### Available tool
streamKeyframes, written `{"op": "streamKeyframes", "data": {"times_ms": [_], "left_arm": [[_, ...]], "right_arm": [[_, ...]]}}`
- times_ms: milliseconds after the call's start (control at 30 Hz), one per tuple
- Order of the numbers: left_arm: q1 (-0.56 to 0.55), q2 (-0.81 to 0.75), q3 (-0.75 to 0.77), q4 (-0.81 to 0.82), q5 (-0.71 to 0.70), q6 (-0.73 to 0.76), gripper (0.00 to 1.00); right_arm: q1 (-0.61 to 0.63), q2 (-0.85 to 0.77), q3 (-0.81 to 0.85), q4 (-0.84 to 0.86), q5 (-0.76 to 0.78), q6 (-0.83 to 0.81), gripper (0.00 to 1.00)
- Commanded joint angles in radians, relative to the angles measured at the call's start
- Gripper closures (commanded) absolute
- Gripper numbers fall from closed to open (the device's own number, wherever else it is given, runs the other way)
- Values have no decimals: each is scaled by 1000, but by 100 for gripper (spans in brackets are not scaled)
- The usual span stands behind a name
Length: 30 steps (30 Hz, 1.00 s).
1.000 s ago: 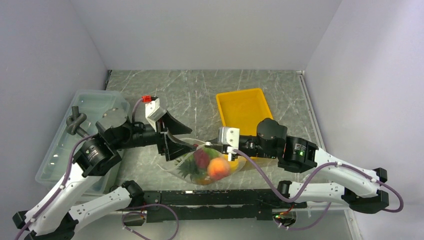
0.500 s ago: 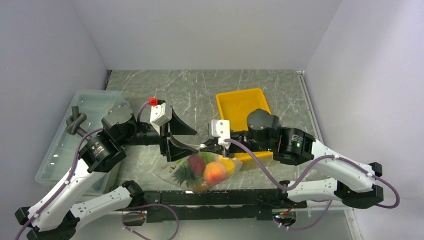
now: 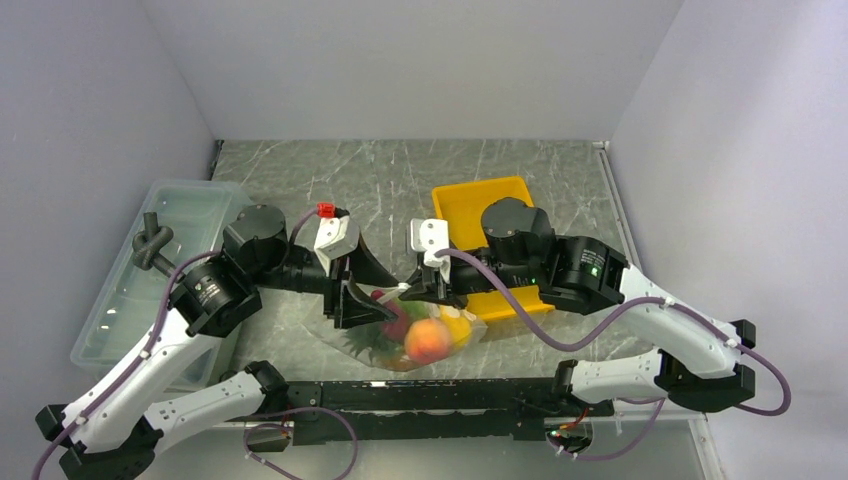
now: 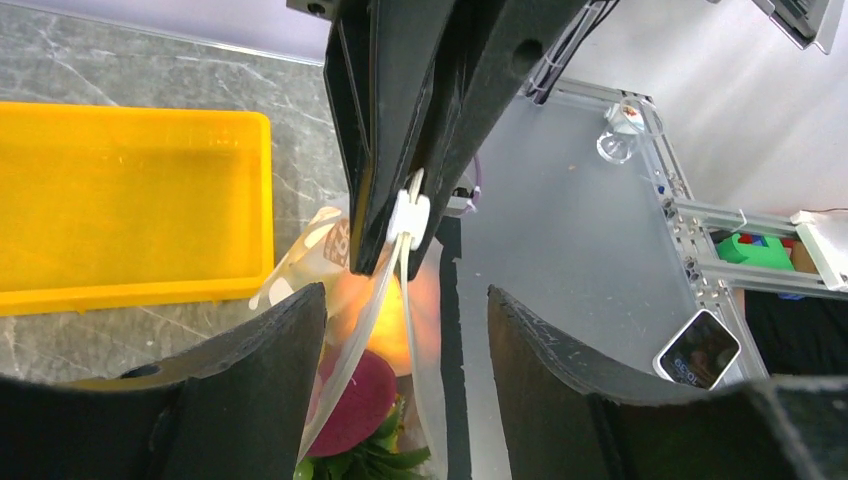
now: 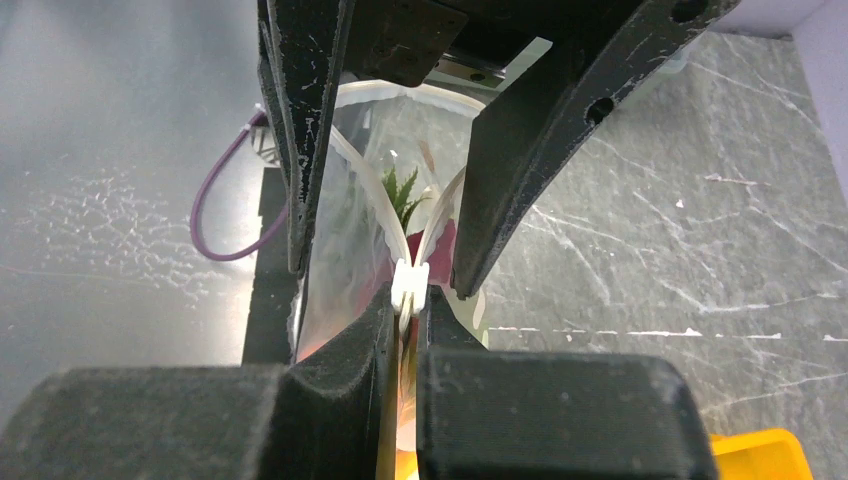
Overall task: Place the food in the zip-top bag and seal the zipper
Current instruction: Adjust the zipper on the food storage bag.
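The zip-top bag (image 3: 412,338) hangs low over the table's front, clear and dotted. Through it show the food: a peach-coloured fruit (image 3: 428,340), a dark red-purple piece (image 4: 355,395) and the pineapple's green crown (image 3: 366,345). My right gripper (image 5: 408,300) is shut on the zipper (image 5: 410,283), pinching its white end piece from the right. From there the two whitish strips (image 4: 372,315) spread apart, so the mouth gapes. My left gripper (image 4: 407,300) is open and straddles the bag's mouth, one finger (image 4: 250,400) on each side.
A yellow tray (image 3: 480,205) sits behind the right arm, also in the left wrist view as the tray (image 4: 120,190). A translucent lidded bin (image 3: 160,250) stands at the left edge. The black base rail (image 3: 440,395) runs just in front of the bag.
The right gripper has kept the bag roughly in place. The left gripper has swung right onto the bag's mouth, and its jaws have narrowed.
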Motion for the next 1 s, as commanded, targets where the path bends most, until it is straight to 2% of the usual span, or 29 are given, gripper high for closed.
{"op": "streamKeyframes", "data": {"times_ms": [0,267,367,433,567,733,833,867,967], "left_arm": [[-1,-14,37,-43,34,61,36],[-1,-10,36,-89,11,93,49],[-1,-7,34,-90,12,97,57],[0,-8,34,-88,12,99,68],[-1,-10,39,-97,16,113,99],[0,-23,41,-96,28,115,100],[0,-33,45,-95,25,113,100],[0,-37,46,-92,24,113,100],[0,-52,44,-84,14,107,100]], "right_arm": [[-13,-2,80,3,-53,27,100],[-33,24,137,-40,-102,38,100],[-41,29,145,-46,-121,44,100],[-47,36,154,-57,-129,47,100],[-52,47,171,-86,-136,47,100],[-54,45,170,-107,-145,46,99],[-54,35,147,-103,-147,49,79],[-54,28,132,-95,-141,51,68],[-54,-26,61,-35,-125,57,51]]}}
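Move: The bag's white zipper slider sits at the right hand's shut fingertips, roughly 2 cm to its left; from the open left hand it is about 3 cm to the right and 1 cm ahead. The zipper lips spreading from it run between the left fingers, some 1 cm right of and 1 cm below that hand. From the left hand, the peach in the bag is about 3 cm back, 6 cm right and 9 cm down, the dark red fruit 1 cm back, straight sideways and 8 cm down. The zipper lips just left of the slider are pinched by the left hand: its fingers sink about 1.5 cm, drawing slightly to the left, and close from well open to shut on them. The right hand keeps its grip on the zipper meanwhile, easing back some 1 cm, and only then opens its fingers partway and lets go. ##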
